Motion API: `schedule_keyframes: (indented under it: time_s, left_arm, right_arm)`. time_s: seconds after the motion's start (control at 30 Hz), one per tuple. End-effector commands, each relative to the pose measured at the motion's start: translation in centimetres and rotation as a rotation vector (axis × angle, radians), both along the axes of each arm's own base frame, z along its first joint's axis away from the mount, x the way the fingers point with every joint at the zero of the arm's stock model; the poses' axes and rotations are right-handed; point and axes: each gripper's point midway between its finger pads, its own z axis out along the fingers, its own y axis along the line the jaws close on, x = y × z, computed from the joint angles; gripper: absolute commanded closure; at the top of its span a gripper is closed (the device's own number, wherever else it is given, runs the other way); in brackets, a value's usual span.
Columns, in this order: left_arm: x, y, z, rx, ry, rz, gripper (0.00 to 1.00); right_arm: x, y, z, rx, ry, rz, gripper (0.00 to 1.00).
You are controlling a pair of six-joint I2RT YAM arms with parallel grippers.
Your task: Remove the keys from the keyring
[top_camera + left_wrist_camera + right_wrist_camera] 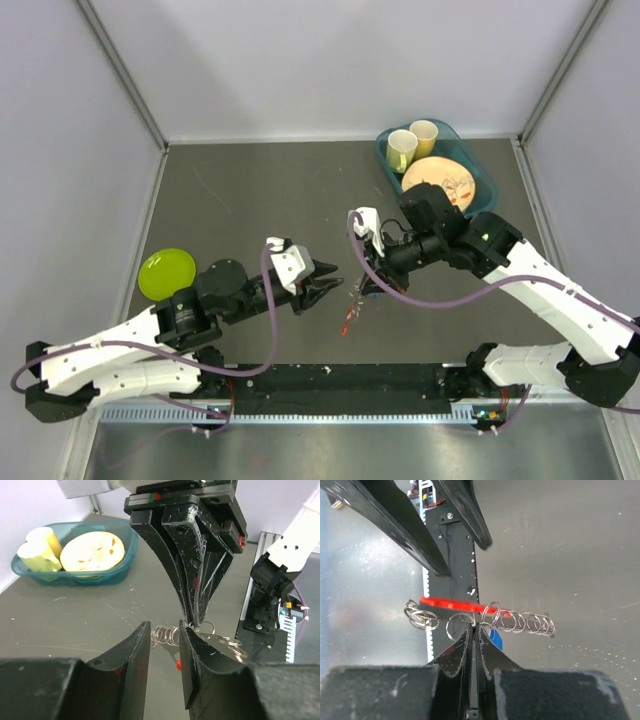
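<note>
A stretched coil of thin silver rings, the keyring (527, 623), hangs in the air. My right gripper (476, 627) is shut on one of its loops from above. The red-headed key (455, 603) and the blue-headed key (495, 636) hang from it behind the jaws. My left gripper (164, 630) is open. The coil (166, 635) lies just past its fingertips, across the gap, and I see no pinch on it. The right gripper's fingers (197, 580) come down in front of the left wrist camera. From above, both grippers (340, 278) (362, 285) meet at the table's middle front, with the red key (348, 320) dangling below.
A green plate (167, 272) lies at the left by the left arm. A teal bin (478, 165) with two yellow cups and an orange plate stands at the back right. The black base rail (340, 378) runs along the near edge.
</note>
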Motion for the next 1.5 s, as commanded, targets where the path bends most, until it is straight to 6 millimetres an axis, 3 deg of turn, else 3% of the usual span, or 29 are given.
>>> schedule_keyframes:
  time_s: [0.0, 0.17, 0.57, 1.3, 1.33, 1.4, 1.47]
  left_arm:
    - [-0.7, -1.0, 0.5, -0.014, 0.055, -0.05, 0.66]
    - [-2.1, -2.4, -0.8, 0.003, 0.113, -0.143, 0.67]
    - [-2.2, -3.6, -2.8, 0.043, 0.144, -0.188, 0.69]
    - [-2.8, -4.3, -3.6, 0.017, 0.328, -0.403, 0.78]
    - [-2.8, -4.5, -3.9, 0.026, 0.336, -0.409, 0.8]
    - [-2.8, -4.7, -4.0, 0.037, 0.342, -0.417, 0.98]
    - [-2.5, -4.9, -4.4, 0.048, 0.336, -0.414, 1.0]
  right_arm:
    - [-1.7, 0.4, 2.3, 0.062, 0.041, 0.058, 1.0]
    - [-1.8, 0.7, 2.6, 0.074, 0.06, 0.055, 1.0]
    - [-2.0, 1.0, 2.7, 0.097, 0.069, 0.062, 1.0]
    - [-2.0, 1.4, 2.9, 0.127, 0.026, 0.092, 1.0]
    - [-1.9, 1.5, 2.8, 0.124, 0.027, 0.093, 1.0]
    - [-1.9, 1.5, 2.7, 0.123, 0.031, 0.091, 1.0]
    - [-2.0, 1.5, 2.8, 0.128, 0.035, 0.094, 1.0]
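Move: The keyring is pinched in my right fingertips, right at that hand's point. From my left hand, half open and empty, the gripped part lies about 4 cm to the right, 1 cm back and 5 cm down. The red key hangs some 3 cm back, 2 cm right and 10 cm below my left hand; the blue key is level ahead with it, about 5 cm right and 8 cm down. I bring my left hand down about 5 cm and 4 cm to the right, easing back a little, to the keyring at my right fingertips. I turn that wrist about 30 degrees in all, swinging clockwise until its fingers point nearly straight right and slightly down, then shut them on the wire. My right hand draws the keyring back 1–2 cm early on, then holds it there, still pinched. ##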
